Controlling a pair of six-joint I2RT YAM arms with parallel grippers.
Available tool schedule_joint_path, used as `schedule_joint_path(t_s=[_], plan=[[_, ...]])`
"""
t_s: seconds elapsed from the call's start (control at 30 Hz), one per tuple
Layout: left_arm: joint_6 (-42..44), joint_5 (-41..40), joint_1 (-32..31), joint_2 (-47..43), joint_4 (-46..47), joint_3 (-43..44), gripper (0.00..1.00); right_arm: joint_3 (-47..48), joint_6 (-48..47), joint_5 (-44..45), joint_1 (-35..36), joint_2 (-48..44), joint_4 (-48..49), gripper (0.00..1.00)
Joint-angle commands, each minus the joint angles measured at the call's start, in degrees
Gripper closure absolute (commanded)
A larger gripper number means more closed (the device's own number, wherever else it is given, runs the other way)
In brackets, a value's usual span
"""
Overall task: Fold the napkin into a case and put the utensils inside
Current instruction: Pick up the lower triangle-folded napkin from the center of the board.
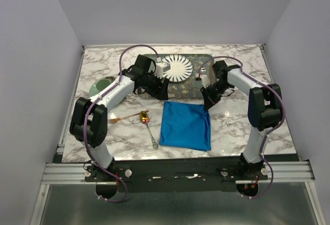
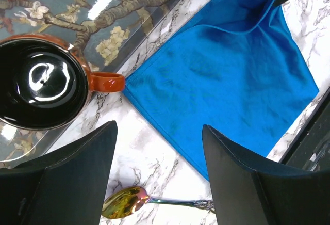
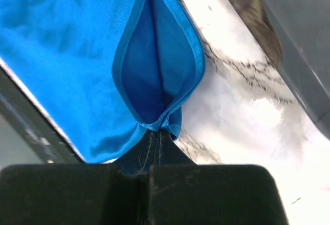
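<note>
The bright blue napkin [image 1: 185,126] lies flat on the marble, in front of the tray. My right gripper [image 1: 208,101] is shut on its far right corner, where two layers of the napkin [image 3: 62,44] bulge apart just beyond the closed gripper [image 3: 156,131]. My left gripper [image 1: 161,92] hangs open and empty over the napkin's far left corner [image 2: 232,75], its fingers [image 2: 87,168] wide apart. The gold-bowled spoon [image 1: 146,119] lies left of the napkin, and shows between the left fingers as a spoon [image 2: 124,203]. The copper-pink fork [image 1: 124,117] lies beside it.
A grey-green patterned tray [image 1: 198,60] at the back holds a striped white plate [image 1: 175,67]. An orange mug with a black inside [image 2: 41,85] stands on the tray [image 2: 129,13] close to my left gripper. A green dish [image 1: 100,84] sits at the far left.
</note>
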Motion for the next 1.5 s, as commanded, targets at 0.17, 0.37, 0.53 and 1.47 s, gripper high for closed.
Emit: schedule_joint_path(t_s=[0.17,0.37,0.53,1.47], plan=[[0.74,1.96,-0.33,-9.34,10.59,-9.85,0.32,2.56,-1.93,4.31,2.05,0.75,0.42,0.99],[16.63,-5.32,-13.68,-13.75,21.69,-17.86,0.58,3.53,1.41,0.35,1.53,3.47,-2.31,0.99],[20.25,-10.08,-22.74,-6.38,27.59,-15.59,0.66,3.44,2.55,-0.45,0.74,3.65,-2.40,0.99],[21.05,-16.42,-34.27,12.97,34.37,-5.12,0.85,3.97,7.91,-9.33,-3.92,9.45,-5.12,0.99]])
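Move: The napkin lies flat but for its far right corner, which the right hand already pinches. The spot for the open left hand, on the right edge just behind that corner, is about 20 cm right, 10 cm back and 8 cm below it. From the left hand, the dark mug is 6 cm ahead and 4 cm left, the spoon 14 cm back and 8 cm left. From the right hand, that edge spot is 5 cm back, straight behind and slightly lower. The napkin's far right corner stays pinched by the right hand, which sinks a centimetre or so and turns about 15 degrees. The left hand draws back, then sweeps some 20 cm right across the napkin to its right edge, ending about 10 cm back and 7 cm lower. It rolls roughly 50 degrees clockwise and nearly closes its fingers, which keep slanting right and down; their contact with the edge can't be made out. ##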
